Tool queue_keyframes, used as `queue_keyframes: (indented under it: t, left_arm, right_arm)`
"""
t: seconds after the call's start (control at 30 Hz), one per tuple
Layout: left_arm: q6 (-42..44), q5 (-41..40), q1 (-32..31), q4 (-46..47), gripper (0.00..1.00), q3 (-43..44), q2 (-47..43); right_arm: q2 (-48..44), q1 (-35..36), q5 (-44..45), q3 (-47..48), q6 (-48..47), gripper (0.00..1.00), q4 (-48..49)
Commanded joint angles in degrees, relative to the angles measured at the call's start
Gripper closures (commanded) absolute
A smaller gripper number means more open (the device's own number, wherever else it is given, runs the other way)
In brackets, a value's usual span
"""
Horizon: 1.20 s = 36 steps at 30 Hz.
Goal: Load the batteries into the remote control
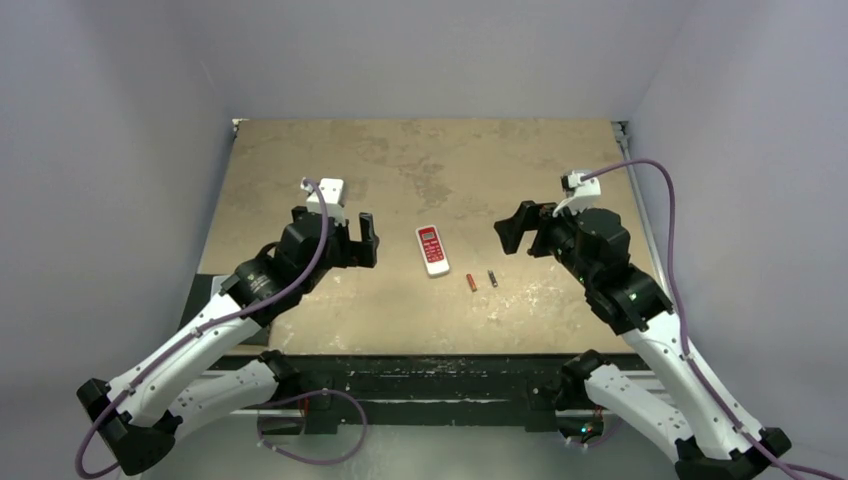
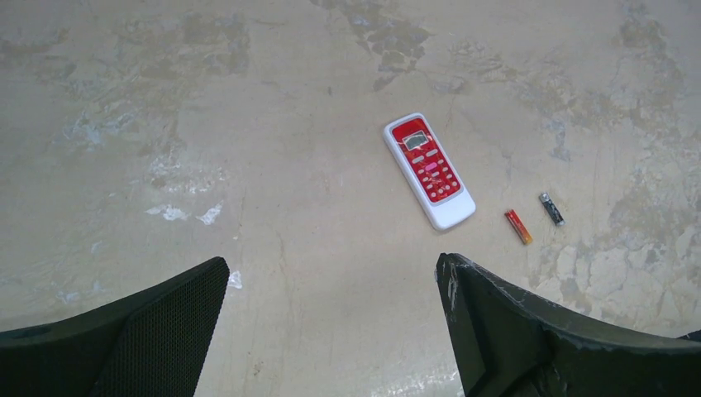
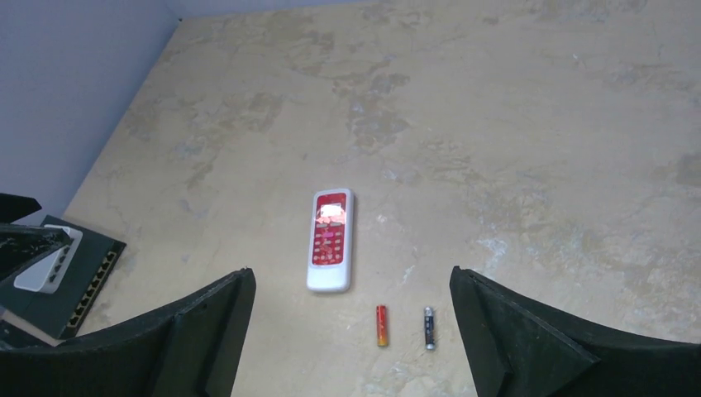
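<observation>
The remote control [image 1: 433,250] lies face up mid-table, white with a red button panel; it also shows in the left wrist view [image 2: 429,170] and the right wrist view [image 3: 331,240]. Just right of its near end lie the batteries, side by side and apart: a reddish-orange battery [image 1: 471,282] [image 2: 518,226] [image 3: 382,325] and a dark battery [image 1: 492,279] [image 2: 551,208] [image 3: 429,327]. My left gripper [image 1: 362,238] [image 2: 331,285] hovers open, left of the remote. My right gripper [image 1: 509,232] [image 3: 351,294] hangs open to the right of the batteries. Both hold nothing.
The tan table [image 1: 420,160] is worn and blotchy, walled in by pale panels on three sides. Purple cables [image 1: 660,190] run along both arms. The left gripper's fingertips show at the left edge of the right wrist view.
</observation>
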Motion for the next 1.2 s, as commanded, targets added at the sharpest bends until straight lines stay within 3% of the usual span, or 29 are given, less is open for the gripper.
queue_keyframes:
  t: [0.0, 0.27, 0.63, 1.17]
  left_arm:
    - [-0.54, -1.27, -0.18, 0.19, 0.01, -0.47, -0.95]
    - [-0.76, -1.38, -0.19, -0.44, 0.01, -0.38, -0.95]
    - [-1.55, -2.01, -0.2, -1.18, 0.01, -0.25, -0.95]
    - [-2.83, -4.12, -0.21, -2.52, 0.01, -0.12, -1.9]
  right_arm:
    - [0.42, 0.16, -0.4, 3.03, -0.63, 0.01, -1.29]
    - [1.7, 0.16, -5.12, 2.73, -2.5, 0.01, -0.03]
    - [11.29, 0.94, -8.09, 3.72, -2.18, 0.01, 1.36]
    - [26.66, 11.24, 0.72, 8.0, 3.09, 0.01, 4.16]
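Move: The remote lies on the table about 11 cm ahead of the right hand, 15 cm to its left and 27 cm below. Of the batteries, both also some 27 cm down, the red one is about 3 cm ahead and 5 cm left, the black one about 4 cm ahead and level sideways. From the left hand the remote lies roughly 12 cm ahead, 15 cm to the right and 23 cm down. The right hand, wide open and empty, swings left and sinks towards the remote, about 8 or 9 cm each way with only some 2 cm forward; after a slow start it drops first, then the leftward sweep grows faster as the sinking eases. On the way the wrist tips the fingers about 15 degrees further down and turns them some 10 degrees counter-clockwise, so that it ends still high above the table with nothing touched. ##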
